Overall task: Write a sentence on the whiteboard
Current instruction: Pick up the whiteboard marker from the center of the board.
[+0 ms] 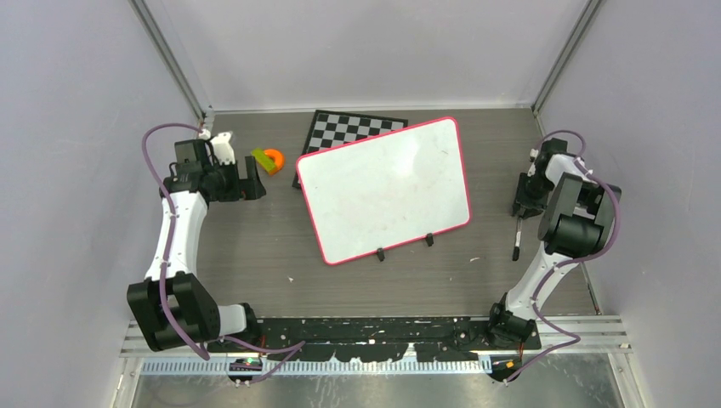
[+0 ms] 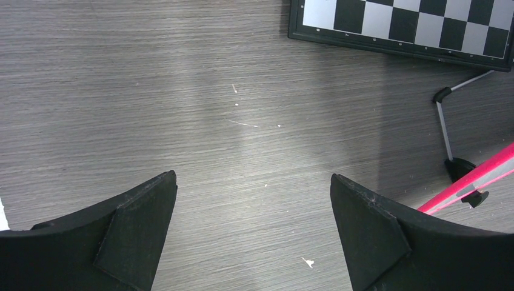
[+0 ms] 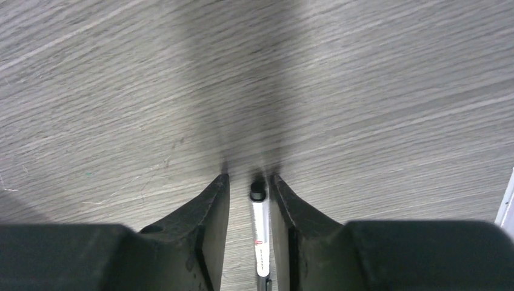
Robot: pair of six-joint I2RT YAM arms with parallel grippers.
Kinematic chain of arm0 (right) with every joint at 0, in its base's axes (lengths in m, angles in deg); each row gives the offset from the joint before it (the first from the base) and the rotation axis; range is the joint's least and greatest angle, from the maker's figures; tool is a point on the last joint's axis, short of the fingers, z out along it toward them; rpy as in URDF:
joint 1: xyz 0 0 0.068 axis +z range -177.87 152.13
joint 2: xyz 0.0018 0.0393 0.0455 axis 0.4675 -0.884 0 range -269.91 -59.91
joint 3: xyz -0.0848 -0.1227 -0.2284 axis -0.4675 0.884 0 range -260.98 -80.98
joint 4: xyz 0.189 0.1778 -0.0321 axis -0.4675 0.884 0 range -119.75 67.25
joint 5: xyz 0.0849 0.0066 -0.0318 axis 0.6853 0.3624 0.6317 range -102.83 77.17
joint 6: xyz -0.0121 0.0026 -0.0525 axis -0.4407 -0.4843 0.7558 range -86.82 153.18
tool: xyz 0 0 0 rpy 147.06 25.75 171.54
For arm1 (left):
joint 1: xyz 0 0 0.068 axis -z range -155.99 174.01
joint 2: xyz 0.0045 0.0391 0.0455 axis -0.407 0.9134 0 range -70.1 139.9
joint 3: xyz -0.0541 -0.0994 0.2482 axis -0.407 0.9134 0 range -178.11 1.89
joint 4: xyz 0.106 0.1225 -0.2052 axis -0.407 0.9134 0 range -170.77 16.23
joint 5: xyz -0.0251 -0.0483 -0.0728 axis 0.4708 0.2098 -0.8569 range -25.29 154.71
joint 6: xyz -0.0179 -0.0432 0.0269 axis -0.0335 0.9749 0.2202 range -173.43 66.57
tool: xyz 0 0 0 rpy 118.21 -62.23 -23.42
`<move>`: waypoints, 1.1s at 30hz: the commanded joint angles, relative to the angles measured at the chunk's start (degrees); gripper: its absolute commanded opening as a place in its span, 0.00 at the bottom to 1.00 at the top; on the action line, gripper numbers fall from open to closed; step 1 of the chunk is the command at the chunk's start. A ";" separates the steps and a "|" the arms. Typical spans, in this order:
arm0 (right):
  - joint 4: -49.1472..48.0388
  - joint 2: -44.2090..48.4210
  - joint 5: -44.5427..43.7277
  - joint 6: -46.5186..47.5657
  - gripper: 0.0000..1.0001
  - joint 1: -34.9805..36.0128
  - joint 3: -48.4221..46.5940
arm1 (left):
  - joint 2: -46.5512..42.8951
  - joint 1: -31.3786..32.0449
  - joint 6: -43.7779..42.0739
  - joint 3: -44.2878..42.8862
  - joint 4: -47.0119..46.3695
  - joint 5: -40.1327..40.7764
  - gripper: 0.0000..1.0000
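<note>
The whiteboard (image 1: 383, 189) lies tilted mid-table, white with a pink-red frame and two black clips on its near edge. Its face looks blank, and the sentence is not in view. A white marker (image 1: 516, 238) with a black end lies on the table to the right of the board. My right gripper (image 1: 521, 207) is down over its far end. In the right wrist view the marker (image 3: 259, 224) sits between the fingers of the right gripper (image 3: 250, 177), against the right one, with a gap on the left. My left gripper (image 1: 253, 189) hovers wide open over bare table left of the board.
A black-and-white checkerboard (image 1: 349, 129) lies behind the whiteboard, partly under it. An orange and green object (image 1: 269, 159) sits beside my left gripper. The left wrist view shows the checkerboard (image 2: 412, 24), the board's pink edge (image 2: 479, 182) and a thin wire stand (image 2: 445, 130).
</note>
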 commanded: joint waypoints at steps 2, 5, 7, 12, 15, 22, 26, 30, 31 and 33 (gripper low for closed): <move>0.23 -1.60 0.07 -0.29 0.23 0.88 0.38 | -2.65 0.56 0.28 -1.63 -1.08 -0.91 1.00; 1.37 -0.65 1.30 -0.11 0.05 0.87 -0.90 | -2.72 0.85 0.18 -1.66 -1.24 -0.79 1.00; 3.04 0.15 2.94 -0.19 0.00 0.88 -2.66 | -2.42 1.00 0.03 -1.96 -1.05 -0.61 1.00; 5.34 4.12 5.92 -0.92 0.00 0.85 -7.38 | -1.62 1.05 -1.44 -5.27 1.29 0.81 1.00; 6.66 7.42 8.24 -1.34 0.00 0.82 -10.38 | -2.12 1.04 -2.26 -6.83 2.18 -0.51 1.00; 8.28 15.43 17.92 -5.18 0.00 0.99 -18.20 | -2.95 1.01 -1.83 -13.21 4.10 -8.02 1.00; 8.48 19.93 22.82 -7.88 0.00 2.05 -23.02 | -3.11 1.12 -0.82 -18.14 3.91 -17.86 1.00; 5.90 24.78 26.96 -12.67 0.00 6.03 -26.57 | -2.13 4.45 3.28 -23.58 2.44 -26.70 1.00; 4.40 25.95 27.47 -14.07 0.00 7.45 -26.90 | -1.68 6.57 4.06 -24.87 2.40 -26.94 1.00; 0.59 28.12 28.24 -17.71 0.00 10.92 -27.27 | -0.67 12.52 4.60 -27.09 2.08 -26.80 1.00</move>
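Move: Just inside the right hand's part-closed fingers lies the marker's far end, flat on the table; its middle is about 6 cm back from that hand, 1 cm left and 1 cm lower. A white scrap lies some 12 cm left and 13 cm back from the hand, and the whiteboard's middle about 37 cm left, 6 cm ahead and a little higher. From the left hand the marker is roughly 74 cm right, 6 cm back and 17 cm lower. Closing on the marker's far end, the right hand pinches it almost on the spot, then rises faster and faster, about 29 cm, carrying it some 7 cm forward and, mostly late on, 8 cm left, while the fingers tip up from pointing down by some 45 degrees. The left hand, open and empty, climbs about 15 cm, then also swings right as it tilts up. ##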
